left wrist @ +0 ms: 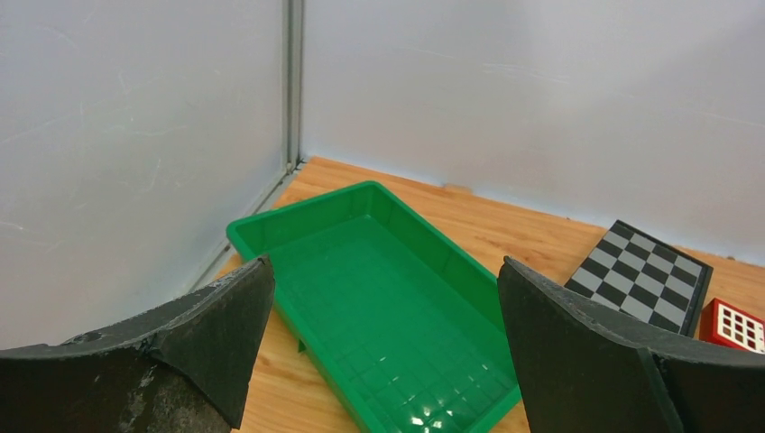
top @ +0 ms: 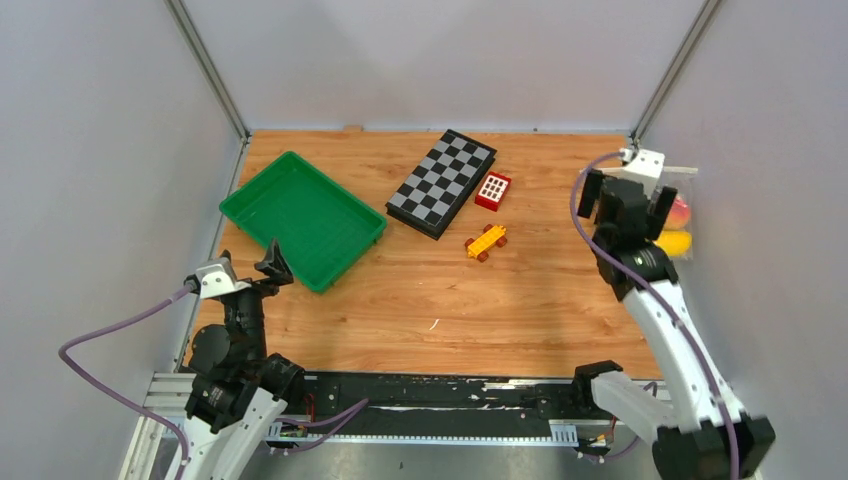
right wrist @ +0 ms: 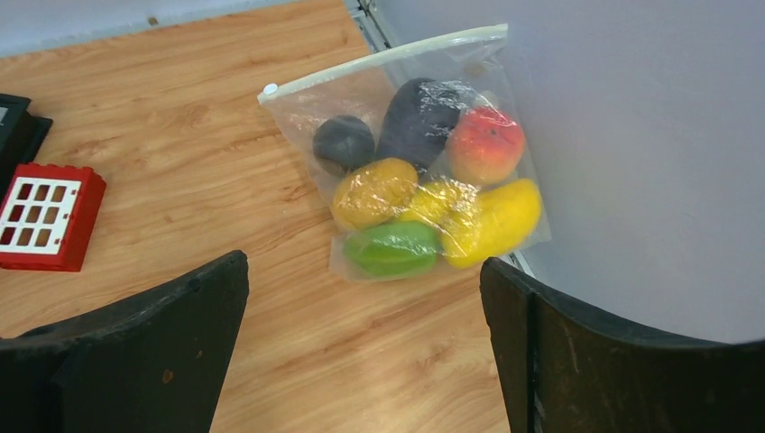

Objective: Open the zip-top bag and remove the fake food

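The zip-top bag (right wrist: 361, 99) is a clear pouch that lies against the right wall with its zip strip toward the back and shut. The fake food inside includes a purple eggplant (right wrist: 419, 117), a peach (right wrist: 485, 144), a yellow piece (right wrist: 496, 221), an orange piece (right wrist: 373, 191), a green star fruit (right wrist: 392, 248) and a small dark piece (right wrist: 343, 142). My right gripper (right wrist: 363, 269) hangs open well short of the bag, with bare table between its fingers. From above, the right gripper (top: 625, 198) hides most of the bag (top: 683, 215). My left gripper (top: 250, 262) is open at the near left, empty.
A green tray (top: 300, 215) lies at the left, right in front of the left gripper (left wrist: 386, 263). A folded chessboard (top: 442, 183), a red block with white squares (top: 493, 190) and a yellow toy car (top: 486, 241) sit mid-table. Walls close in the left, back and right sides.
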{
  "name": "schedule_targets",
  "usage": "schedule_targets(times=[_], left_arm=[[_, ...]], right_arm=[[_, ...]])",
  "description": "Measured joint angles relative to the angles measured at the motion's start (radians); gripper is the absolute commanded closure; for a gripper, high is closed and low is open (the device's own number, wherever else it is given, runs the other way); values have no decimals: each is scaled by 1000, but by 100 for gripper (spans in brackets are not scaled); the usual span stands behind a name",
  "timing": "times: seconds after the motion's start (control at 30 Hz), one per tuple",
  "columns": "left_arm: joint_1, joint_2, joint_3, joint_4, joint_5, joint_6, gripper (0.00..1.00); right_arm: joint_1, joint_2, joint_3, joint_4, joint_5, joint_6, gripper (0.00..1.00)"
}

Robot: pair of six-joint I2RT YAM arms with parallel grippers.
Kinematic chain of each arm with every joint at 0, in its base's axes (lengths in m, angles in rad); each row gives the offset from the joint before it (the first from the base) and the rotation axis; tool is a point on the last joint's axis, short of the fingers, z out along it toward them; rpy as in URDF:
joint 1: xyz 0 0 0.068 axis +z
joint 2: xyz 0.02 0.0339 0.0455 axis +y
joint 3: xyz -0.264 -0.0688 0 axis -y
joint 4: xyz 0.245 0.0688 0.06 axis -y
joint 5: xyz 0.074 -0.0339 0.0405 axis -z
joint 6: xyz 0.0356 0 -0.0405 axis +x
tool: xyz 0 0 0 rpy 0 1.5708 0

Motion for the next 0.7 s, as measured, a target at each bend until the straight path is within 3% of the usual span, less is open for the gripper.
schedule_targets(times=[0.4,0.7], left_arm=[[-19,0,0,-6,-2,1,0],[-19,0,0,-6,-2,2,0]], right_arm=[[-61,816,489,-50,72,14,2],[-107,1276,818,-41,114,-144,3]])
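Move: The zip-top bag's middle lies about 20 cm ahead of the right hand, 18 cm to its right and 25 cm below. Its zip slider is some 30 cm ahead and 3 cm right. At the same depth below, the red block stands roughly 26 cm ahead and 26 cm left. From the idle left hand, the bag is about 30 cm ahead, 98 cm right and 27 cm below. Open right hand sweeps forward 23 cm and down 15, towards the bag's slider end, tipping 30 degrees down. ##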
